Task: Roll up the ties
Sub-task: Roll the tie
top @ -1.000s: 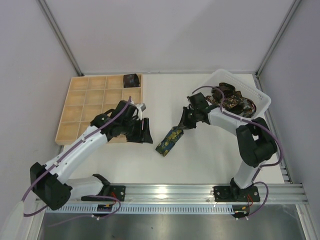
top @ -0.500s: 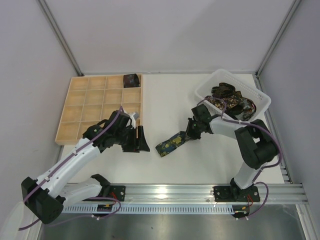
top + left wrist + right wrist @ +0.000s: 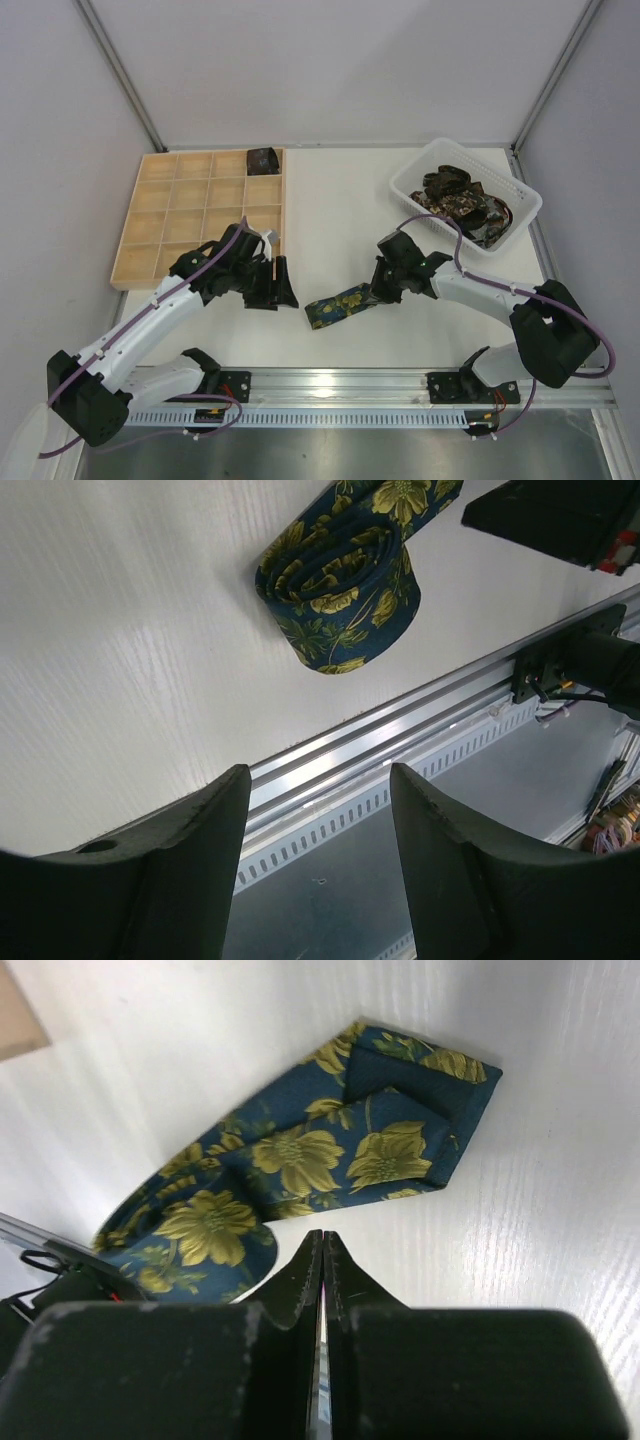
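A navy tie with yellow-green flowers (image 3: pixel 338 304) lies flat on the white table, loosely coiled at its left end (image 3: pixel 340 580) and folded at the other end (image 3: pixel 400 1110). My right gripper (image 3: pixel 383 290) is shut, its tips (image 3: pixel 322 1238) on the table just beside the tie's edge, with nothing visible between them. My left gripper (image 3: pixel 279 291) hovers open a little left of the tie, empty, its fingers (image 3: pixel 200 830) pointing at the near rail. More ties (image 3: pixel 462 203) are heaped in the white basket. One rolled tie (image 3: pixel 263 159) sits in a back cell of the wooden tray.
The pale wooden grid tray (image 3: pixel 190 200) lies at the left, right behind my left arm. At the back right stands the white slotted basket (image 3: pixel 528 199). A metal rail (image 3: pixel 400 380) runs along the near table edge, close to the tie.
My right arm has swung down toward the near edge, laying the tie flatter and further left. The left gripper drew back toward the near edge.
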`<state>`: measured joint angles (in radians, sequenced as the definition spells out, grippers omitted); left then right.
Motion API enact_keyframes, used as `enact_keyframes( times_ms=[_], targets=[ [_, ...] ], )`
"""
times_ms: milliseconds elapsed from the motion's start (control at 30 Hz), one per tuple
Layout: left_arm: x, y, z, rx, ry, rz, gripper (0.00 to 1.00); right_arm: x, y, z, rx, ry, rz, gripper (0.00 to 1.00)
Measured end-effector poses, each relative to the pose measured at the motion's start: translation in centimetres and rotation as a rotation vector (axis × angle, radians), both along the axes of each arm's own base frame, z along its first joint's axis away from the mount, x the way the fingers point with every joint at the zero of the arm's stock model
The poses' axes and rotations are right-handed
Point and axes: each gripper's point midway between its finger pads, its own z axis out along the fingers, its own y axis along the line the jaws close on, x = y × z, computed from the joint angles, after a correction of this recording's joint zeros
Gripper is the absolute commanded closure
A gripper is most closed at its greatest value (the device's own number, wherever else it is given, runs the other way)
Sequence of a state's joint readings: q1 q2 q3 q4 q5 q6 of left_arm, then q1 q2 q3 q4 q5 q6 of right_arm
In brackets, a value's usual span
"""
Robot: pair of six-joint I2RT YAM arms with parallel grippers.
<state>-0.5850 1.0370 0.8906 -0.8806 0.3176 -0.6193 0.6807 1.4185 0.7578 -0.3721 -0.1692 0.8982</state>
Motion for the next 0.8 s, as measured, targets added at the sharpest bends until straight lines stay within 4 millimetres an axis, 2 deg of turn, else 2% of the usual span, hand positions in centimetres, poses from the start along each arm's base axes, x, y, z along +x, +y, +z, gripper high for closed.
enact_keyframes(
  times_ms=[67, 167, 233, 333, 400, 533, 633, 767, 800],
  targets=[
    [-0.2, 0.2, -0.4, 0.003, 0.01, 0.003, 0.37, 0.6, -0.1, 0.9, 0.0, -0.03, -0.003, 0.97],
    [-0.6, 0.4, -0.8, 0.003, 0.02, 0.003, 0.37, 2.9, -0.5, 1.6, -0.01, -0.072, -0.011, 0.97],
    [-0.9, 0.5, -1.0, 0.003, 0.025, 0.002, 0.36, 4.3, -1.2, 0.8, -0.036, -0.085, -0.012, 0.98],
    [-1.2, 0.7, -1.1, -0.002, 0.029, 0.001, 0.37, 5.0, -2.5, -1.7, -0.098, -0.065, -0.001, 0.99],
    [-1.4, 0.8, -1.3, -0.002, 0.034, 0.006, 0.36, 4.5, -3.2, -3.4, -0.132, -0.045, 0.01, 1.0],
    [-2.0, 1.1, -1.8, -0.004, 0.045, 0.009, 0.36, 3.8, -3.4, -3.6, -0.111, -0.073, -0.008, 1.0],
    [-2.3, 1.3, -2.2, 0.0, 0.055, 0.011, 0.36, 1.9, -3.5, -3.5, -0.086, -0.067, -0.032, 0.99],
    [-2.1, 1.6, -2.6, 0.007, 0.067, 0.027, 0.36, -1.4, -3.6, -3.3, -0.096, -0.034, -0.025, 0.93],
    [-2.0, 1.6, -2.7, 0.009, 0.068, 0.032, 0.36, -2.1, -3.7, -3.2, -0.109, -0.026, -0.014, 0.83]
  ],
)
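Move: My right hand hovers about 3 cm above the table, with the folded tie's middle some 6 cm to its left and 1 cm ahead, and the tie's right end about 4 cm ahead and 2 cm right. The wooden tray's near right corner is roughly 21 cm left and 6 cm ahead of that hand, the white basket some 28 cm ahead and 24 cm right. From my left hand the tie lies about 14 cm right, 3 cm ahead and 12 cm below. With its fingers kept shut, I hop my right hand forward about 5 cm and over to the right, up a little first and then down onto the tie's right end. Staying low, I drag that end some 6 cm back towards my base. My left hand, open and clear of the tie, sinks about 3 cm while easing back and slightly left. ##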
